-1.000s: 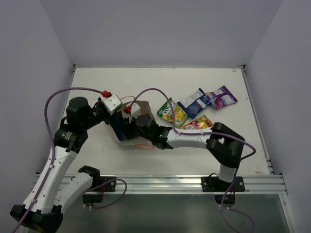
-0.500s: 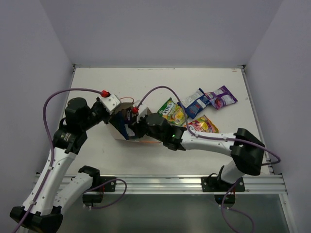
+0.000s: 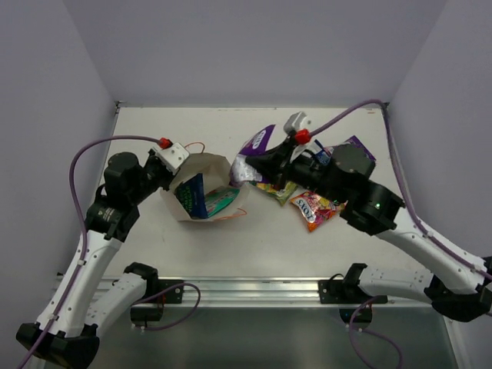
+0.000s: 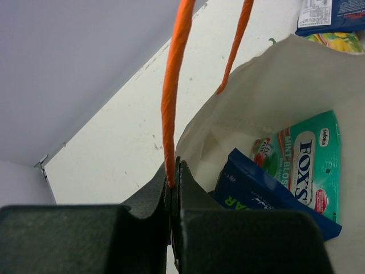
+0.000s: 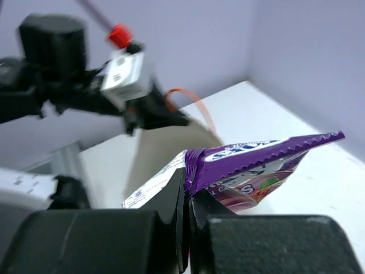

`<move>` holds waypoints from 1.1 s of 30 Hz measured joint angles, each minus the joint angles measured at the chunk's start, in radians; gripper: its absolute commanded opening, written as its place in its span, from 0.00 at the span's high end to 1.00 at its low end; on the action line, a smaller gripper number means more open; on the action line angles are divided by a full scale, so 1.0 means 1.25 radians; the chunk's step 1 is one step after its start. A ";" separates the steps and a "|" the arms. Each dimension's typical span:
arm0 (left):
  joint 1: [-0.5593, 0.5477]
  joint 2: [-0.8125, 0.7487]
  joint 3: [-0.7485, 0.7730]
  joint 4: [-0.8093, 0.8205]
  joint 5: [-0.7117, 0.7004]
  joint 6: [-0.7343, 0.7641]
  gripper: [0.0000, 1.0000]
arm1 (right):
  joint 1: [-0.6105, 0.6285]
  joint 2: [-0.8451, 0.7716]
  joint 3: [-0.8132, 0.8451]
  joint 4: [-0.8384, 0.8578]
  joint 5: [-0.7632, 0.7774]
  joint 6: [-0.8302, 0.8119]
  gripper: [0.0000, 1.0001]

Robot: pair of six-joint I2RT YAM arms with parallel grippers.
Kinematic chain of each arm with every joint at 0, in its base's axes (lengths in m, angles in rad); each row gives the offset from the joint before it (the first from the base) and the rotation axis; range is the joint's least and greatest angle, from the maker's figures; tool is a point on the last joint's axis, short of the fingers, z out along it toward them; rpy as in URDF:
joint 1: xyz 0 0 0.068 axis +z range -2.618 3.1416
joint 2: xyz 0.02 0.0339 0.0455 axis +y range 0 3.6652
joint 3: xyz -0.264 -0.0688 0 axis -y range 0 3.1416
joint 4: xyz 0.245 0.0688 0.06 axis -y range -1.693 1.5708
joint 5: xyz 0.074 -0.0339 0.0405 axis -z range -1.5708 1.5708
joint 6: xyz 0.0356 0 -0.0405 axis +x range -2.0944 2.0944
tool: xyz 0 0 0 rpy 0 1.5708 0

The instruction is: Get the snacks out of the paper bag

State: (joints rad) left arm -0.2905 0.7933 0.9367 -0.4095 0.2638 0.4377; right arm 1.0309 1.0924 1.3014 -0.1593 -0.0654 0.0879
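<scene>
The beige paper bag (image 3: 206, 167) lies on the table with its mouth open towards the camera. Inside it lie a dark blue packet (image 4: 259, 194) and a teal packet (image 4: 305, 160). My left gripper (image 4: 173, 181) is shut on the bag's rim where an orange handle (image 4: 171, 85) goes in. Right of the bag and raised above the table, my right gripper (image 5: 186, 188) is shut on the corner of a purple packet (image 5: 256, 162), also seen from above (image 3: 252, 146).
More snacks lie under and beside the right arm: a green-yellow packet (image 3: 278, 191), an orange-red packet (image 3: 315, 209) and a second purple packet (image 3: 363, 147). The table's back edge meets the wall. A metal rail runs along the near edge.
My right gripper was inside the bag a second ago. It has pulled out up and to the right with the purple packet. The bag's mouth now stands uncovered.
</scene>
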 measured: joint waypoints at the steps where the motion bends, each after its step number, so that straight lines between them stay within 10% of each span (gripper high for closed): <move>1: 0.000 0.005 0.000 0.004 -0.005 0.000 1.00 | -0.027 -0.015 0.011 -0.019 -0.002 0.000 1.00; 10: 0.000 0.019 -0.003 0.023 -0.015 0.000 1.00 | -0.388 0.002 0.103 -0.091 -0.045 0.004 1.00; 22: 0.000 -0.001 -0.012 0.023 0.011 0.000 1.00 | -0.486 0.670 0.326 -0.017 -0.264 0.043 0.99; 33: 0.000 -0.010 -0.015 0.022 0.029 0.000 1.00 | -0.508 0.745 0.249 0.000 -0.157 0.092 0.32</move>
State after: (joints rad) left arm -0.2905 0.7807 0.9176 -0.3824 0.3004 0.4377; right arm 0.3965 2.0239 1.6127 -0.1593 -0.2611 0.2035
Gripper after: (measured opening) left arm 0.030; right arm 0.646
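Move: Ahead of the right hand, which already holds the purple snack packet above the table, the bare spot it is taken to lies about 33 cm forward, level sideways and some 41 cm below. Of the packets on the table, the green one lies 17 cm ahead and 8 to the right, the blue one 21 ahead and 20 right. The paper bag is 6 cm ahead, 12 left. From the left hand, that spot is roughly 23 cm ahead, 16 right. Carrying the purple packet away from the bag, the right hand first arcs forward and right with a slight rise, then sweeps forward and back left while dropping, about 32 cm farther out and 28 cm lower in all, tipping some 35 degrees downward. Near the far spot the fingers open and let go, then the hand draws off rightward, still sinking a little. The left hand keeps its grip on the bag's rim. ##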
